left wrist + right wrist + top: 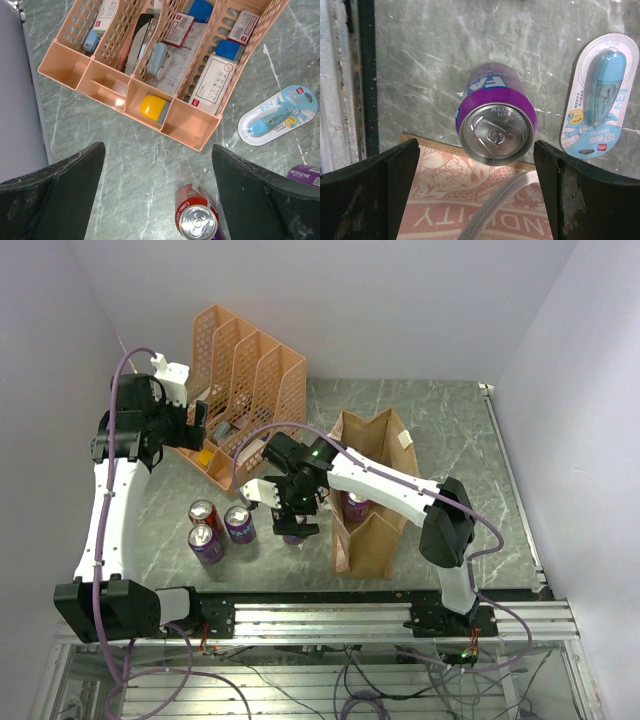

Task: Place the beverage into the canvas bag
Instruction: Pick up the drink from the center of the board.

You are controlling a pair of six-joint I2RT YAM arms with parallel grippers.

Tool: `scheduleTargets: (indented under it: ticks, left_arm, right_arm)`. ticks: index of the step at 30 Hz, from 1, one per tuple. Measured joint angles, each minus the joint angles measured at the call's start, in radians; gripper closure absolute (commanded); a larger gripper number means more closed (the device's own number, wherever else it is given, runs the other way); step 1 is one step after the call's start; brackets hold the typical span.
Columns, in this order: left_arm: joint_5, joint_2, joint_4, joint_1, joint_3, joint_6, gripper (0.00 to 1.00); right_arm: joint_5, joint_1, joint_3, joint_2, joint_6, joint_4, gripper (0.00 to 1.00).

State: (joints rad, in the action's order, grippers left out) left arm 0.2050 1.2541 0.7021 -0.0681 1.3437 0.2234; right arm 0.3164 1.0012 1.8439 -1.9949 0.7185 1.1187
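A purple beverage can [496, 122] stands upright on the table right beside the canvas bag [470, 200], whose pink printed side and white strap fill the bottom of the right wrist view. My right gripper [476, 150] hovers open above this can, one finger on each side, not touching it. From above, the tan bag [390, 445] stands open with another purple can [356, 507] inside. My left gripper [158, 150] is open and empty over bare table, with a red can [197, 215] just below it. A red can [204, 513] and two purple cans [239, 524] stand at the front left.
An orange mesh file organiser [250, 370] full of stationery stands at the back left, next to my left gripper [198, 425]. A blue correction-tape pack [600, 95] lies flat beside the purple can. The metal rail [330, 615] runs along the near edge.
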Motion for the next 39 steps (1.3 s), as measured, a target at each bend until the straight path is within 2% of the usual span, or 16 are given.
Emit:
scheduleTargets:
  ticks: [7,13,17,23,27,31,35,39]
  left_arm:
    - [0.037,-0.003,0.000,-0.011,0.000,-0.015,0.03]
    - [0.053,-0.008,-0.001,-0.016,-0.009,-0.018,0.03]
    - [0.062,-0.010,-0.002,-0.018,-0.019,-0.021,0.03]
    - [0.090,-0.010,-0.002,-0.020,-0.019,-0.022,0.00]
    - [0.130,-0.010,-0.002,-0.021,-0.019,-0.019,0.03]
    - [0.183,-0.010,-0.009,-0.020,-0.019,-0.013,0.04]
    - [0.228,-0.010,-0.045,0.000,-0.019,-0.007,0.05]
    - [0.277,-0.010,-0.093,0.047,-0.019,0.001,0.06]
  right_arm:
    - [-0.067,0.006,-0.052,-0.004,-0.010,-0.053,0.03]
    - [-0.077,0.006,-0.063,-0.039,-0.030,-0.098,0.11]
    - [-0.077,0.006,-0.095,-0.063,-0.045,-0.126,0.22]
    - [-0.081,0.006,-0.105,-0.068,-0.057,-0.152,0.47]
    - [-0.074,0.006,-0.097,-0.067,-0.065,-0.148,0.62]
    - [-0.043,0.003,-0.014,-0.066,-0.080,-0.100,0.71]
    - [0.009,-0.008,0.154,-0.039,-0.112,-0.047,0.75]
    - [0.045,-0.040,0.279,0.085,-0.143,-0.018,0.76]
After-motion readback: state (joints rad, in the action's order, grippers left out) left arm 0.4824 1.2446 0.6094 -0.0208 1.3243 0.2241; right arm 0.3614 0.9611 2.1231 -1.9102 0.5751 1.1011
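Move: The single purple drink can stands almost straight under the right hand, its middle about 7 cm below and 1 cm ahead. From that hand the pen pack lies some 12 cm ahead, the next purple can about 13 cm to the left, and the bag's middle roughly 19 cm right and 8 cm ahead. From the left hand the drink can is about 25 cm right, 14 cm back and 22 cm below. The lone purple can is straddled by the right hand's open fingers, which sink about 5 cm while easing slightly forward, close round its upper part and pinch it. The hand then lifts some 18 cm, drifting a little left and forward as the wrist tilts about 20 degrees so the fingers point more to the left. Late on, the open left hand slides about 6 cm right, turning clockwise. ##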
